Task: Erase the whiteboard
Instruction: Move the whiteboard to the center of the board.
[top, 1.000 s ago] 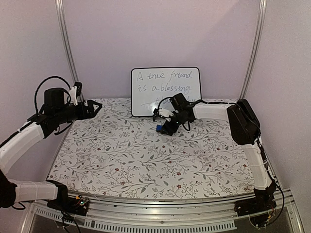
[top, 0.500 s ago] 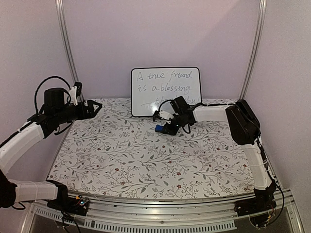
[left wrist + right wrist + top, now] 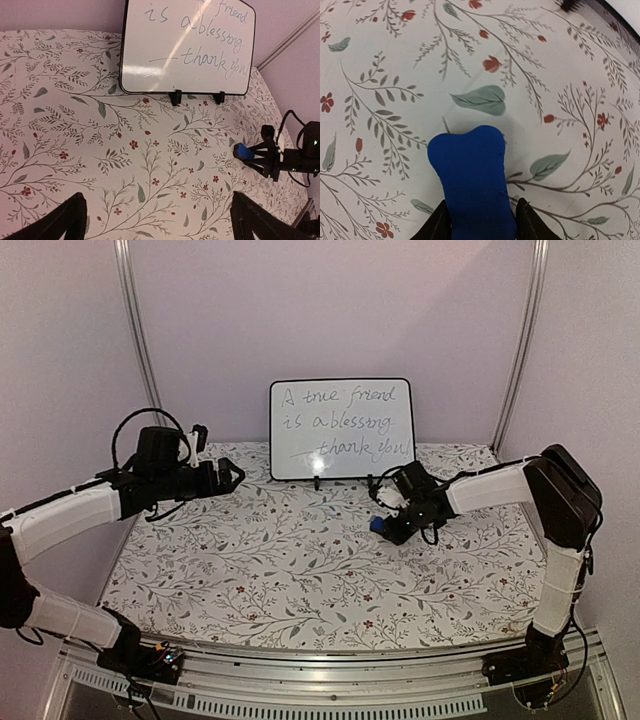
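The whiteboard (image 3: 341, 428) stands upright on two black feet at the back of the table, with three lines of thin handwriting on it; it also shows in the left wrist view (image 3: 187, 47). My right gripper (image 3: 385, 525) is shut on a small blue eraser (image 3: 378, 525), low over the tablecloth in front of the board and to its right. In the right wrist view the eraser (image 3: 472, 180) sticks out forward between the two fingers of the gripper (image 3: 482, 220). My left gripper (image 3: 225, 480) hangs open and empty to the left of the board, its fingers wide apart (image 3: 157, 220).
A floral tablecloth (image 3: 280, 570) covers the table. Metal frame posts (image 3: 135, 330) rise at the back left and back right. From the left wrist, the right gripper (image 3: 265, 156) and the eraser (image 3: 244, 151) show at the right edge.
The right gripper shut on the blue eraser and carried it right and nearer, away from the board's foot. The left arm swung right toward the middle, still open.
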Robot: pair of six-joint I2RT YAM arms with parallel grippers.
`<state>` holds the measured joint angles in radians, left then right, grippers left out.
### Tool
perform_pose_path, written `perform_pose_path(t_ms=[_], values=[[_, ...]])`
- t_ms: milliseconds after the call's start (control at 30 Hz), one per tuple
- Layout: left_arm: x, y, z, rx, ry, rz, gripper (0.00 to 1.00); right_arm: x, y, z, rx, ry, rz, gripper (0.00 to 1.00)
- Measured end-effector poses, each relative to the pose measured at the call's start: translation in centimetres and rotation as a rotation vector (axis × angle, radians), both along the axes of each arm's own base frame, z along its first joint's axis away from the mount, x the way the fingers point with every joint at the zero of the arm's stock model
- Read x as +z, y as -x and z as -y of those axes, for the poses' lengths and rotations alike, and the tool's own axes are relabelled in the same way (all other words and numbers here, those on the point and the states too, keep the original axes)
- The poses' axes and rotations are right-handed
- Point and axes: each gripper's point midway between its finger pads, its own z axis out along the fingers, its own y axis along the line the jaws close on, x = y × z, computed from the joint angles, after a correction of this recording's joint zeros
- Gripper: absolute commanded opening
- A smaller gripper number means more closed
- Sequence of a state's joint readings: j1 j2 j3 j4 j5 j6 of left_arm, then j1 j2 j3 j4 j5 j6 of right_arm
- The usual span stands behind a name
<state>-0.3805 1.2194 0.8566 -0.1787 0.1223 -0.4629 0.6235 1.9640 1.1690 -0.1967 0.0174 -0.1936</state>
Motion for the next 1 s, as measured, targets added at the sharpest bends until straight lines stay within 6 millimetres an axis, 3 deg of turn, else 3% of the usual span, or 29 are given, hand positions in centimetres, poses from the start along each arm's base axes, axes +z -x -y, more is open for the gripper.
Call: perform_pose_path(t_ms=[133,233,333,467,600,667,1000], values=[[-2.0,-1.3,4.6,-0.046,-0.012,-0.047,1.0,-0.1,1.3,3.9,-0.17,0.019,-0.024,0.8],[-3.0,-3.3,8.6,-0.083,-0.03,-0.061,1.0,0.1,1.5,5.6,-0.276,0.036,-0.018,0.91],[-3.5,-5.7,12.5,-0.107,-0.043,-0.047,1.0,0.7,1.6,7.3,-0.357,0.055,-0.009,0.96],[-4.6,-8.1,15.9,-0.119,-0.075,-0.026,1.0,3.9,1.3,8.5,-0.437,0.004,0.033,0.98],[-6.9,-10.2,17.6,-0.119,-0.11,-0.032,0.99,8.3,0.6,8.9,-0.477,-0.082,0.115,0.98],[-8.2,-11.0,18.3,-0.121,-0.12,-0.044,0.92,9.8,0.5,8.9,-0.491,-0.114,0.142,0.98],[-13.2,-14.1,20.4,-0.116,-0.168,-0.076,0.71,13.4,0.6,9.2,-0.537,-0.204,0.198,0.98]])
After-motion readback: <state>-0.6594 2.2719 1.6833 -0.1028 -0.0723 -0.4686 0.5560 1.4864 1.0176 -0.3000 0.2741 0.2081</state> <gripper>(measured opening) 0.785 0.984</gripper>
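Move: The eraser is in the right fingers, its middle only some 2 cm left and 1 cm ahead of that hand; the board's right clip stands about 18 cm ahead and 5 cm left of it. For the empty left hand, the whiteboard's left clip lies roughly 20 cm ahead, 19 cm right and 19 cm below. The board's lower left corner is 14 cm left of that clip, its middle 8 cm right of the clip, 4 cm farther out and higher. The eraser, still pinched, is dragged a little farther right along the table before the right fingers open wide and let go; the right hand slips off to the right, turning some 30 degrees clockwise, then rises about 13 cm. Towards the whiteboard's left clip the left hand sweeps right and forward, then sinks, its fingers starting to narrow, with no contact visible. ##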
